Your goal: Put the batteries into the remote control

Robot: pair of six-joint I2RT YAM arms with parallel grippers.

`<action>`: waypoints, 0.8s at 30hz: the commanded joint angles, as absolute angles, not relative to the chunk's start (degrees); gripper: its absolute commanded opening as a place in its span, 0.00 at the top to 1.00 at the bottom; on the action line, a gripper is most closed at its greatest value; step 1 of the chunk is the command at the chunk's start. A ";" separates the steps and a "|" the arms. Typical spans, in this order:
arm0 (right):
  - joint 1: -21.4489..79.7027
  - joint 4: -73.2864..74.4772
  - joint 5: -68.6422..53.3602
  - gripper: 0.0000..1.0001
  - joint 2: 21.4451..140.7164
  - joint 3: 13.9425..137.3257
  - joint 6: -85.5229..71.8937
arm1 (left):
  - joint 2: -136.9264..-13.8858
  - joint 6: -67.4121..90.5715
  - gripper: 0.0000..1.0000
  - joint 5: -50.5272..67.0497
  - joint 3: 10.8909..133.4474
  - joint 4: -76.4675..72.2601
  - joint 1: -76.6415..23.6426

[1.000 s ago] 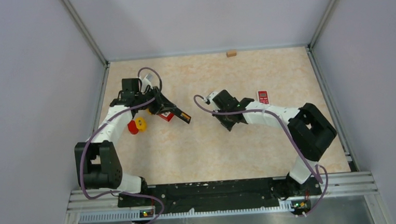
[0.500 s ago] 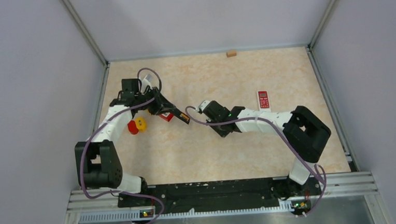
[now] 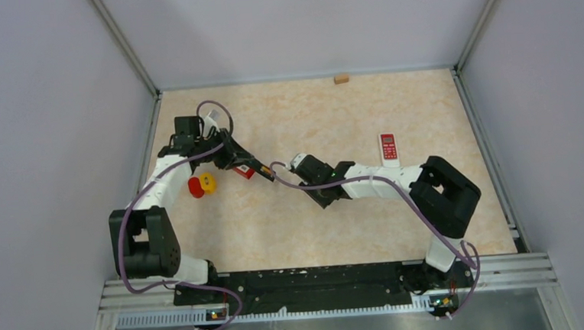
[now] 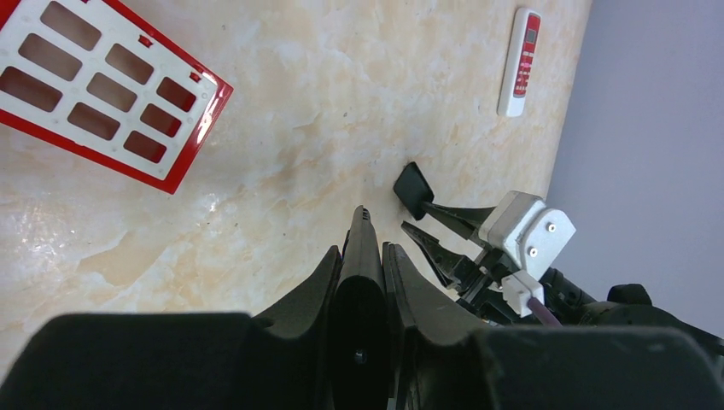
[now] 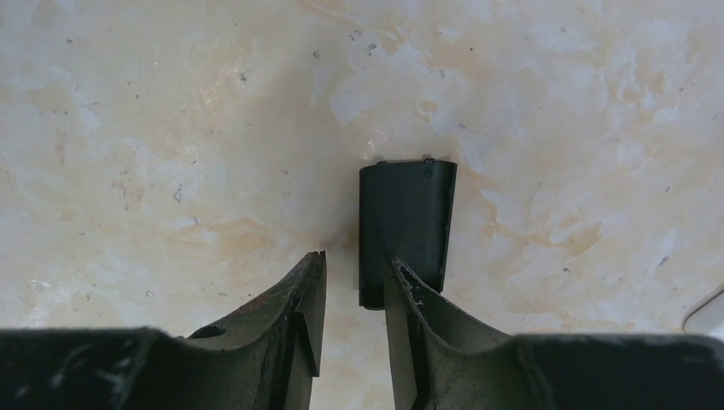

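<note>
My left gripper (image 4: 363,252) is shut on a thin black remote control (image 4: 360,282), seen edge-on, which sticks out past the fingertips. From above, the remote control (image 3: 265,171) points right from the left gripper (image 3: 241,160). My right gripper (image 5: 357,259) stands open low over the table. A small black cover (image 5: 405,222) lies flat just ahead of it, its left edge in the gap and the right finger (image 5: 414,299) over its near end. The same cover (image 4: 414,186) shows beside the right gripper (image 4: 414,218) in the left wrist view. The batteries are in the remote control's open compartment.
A white and red remote (image 3: 388,146) lies at the right, also seen as the white remote (image 4: 521,61). A red-and-white grid frame (image 4: 102,85) lies near the left gripper. Red (image 3: 196,188) and yellow (image 3: 208,183) pieces sit by the left arm. A wooden block (image 3: 340,78) is at the back edge.
My right arm has reached left across the table, bringing its gripper close to the tip of the held remote control. The left gripper has shifted slightly left, still shut.
</note>
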State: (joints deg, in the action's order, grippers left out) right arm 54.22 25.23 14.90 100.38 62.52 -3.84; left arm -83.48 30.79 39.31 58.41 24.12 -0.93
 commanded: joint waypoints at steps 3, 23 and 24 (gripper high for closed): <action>54.42 24.39 14.94 0.71 103.68 64.54 -2.47 | -80.35 29.80 1.00 39.45 59.27 23.90 -0.37; 44.15 12.36 -22.61 1.00 99.58 62.73 -14.46 | -78.63 29.27 1.00 40.14 58.57 24.43 2.57; 43.67 10.43 -26.74 1.00 99.77 62.42 -16.05 | -78.65 29.27 1.00 40.13 58.51 24.43 2.55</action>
State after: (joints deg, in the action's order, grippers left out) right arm 44.97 19.11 -8.01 102.69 63.11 -9.41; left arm -81.14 30.00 39.38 58.39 24.95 2.02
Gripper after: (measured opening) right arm 0.008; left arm 0.233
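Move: The battery cover lies on the table just off the right fingertips, its middle about 2 cm ahead, 1 cm to the right and 2 cm below. The white remote is about 17 cm ahead and 20 cm to the right, some 3 cm lower. The black remote, held by the left hand, is roughly 6 cm ahead, 17 cm to the left and 9 cm higher. From the left hand the cover is some 6 cm back, 21 cm to the right and 14 cm down. The right fingers shut fully on the near-left edge of the battery cover after the hand sinks about 1 cm and creeps slightly forward. Keeping that pinch, the hand shifts 2 cm or so left, begins to rise and tilts some 25 degrees, fingertips swinging left and back. The left hand keeps the black remote and eases about 2 cm left and 1 cm up, away from the cover. ##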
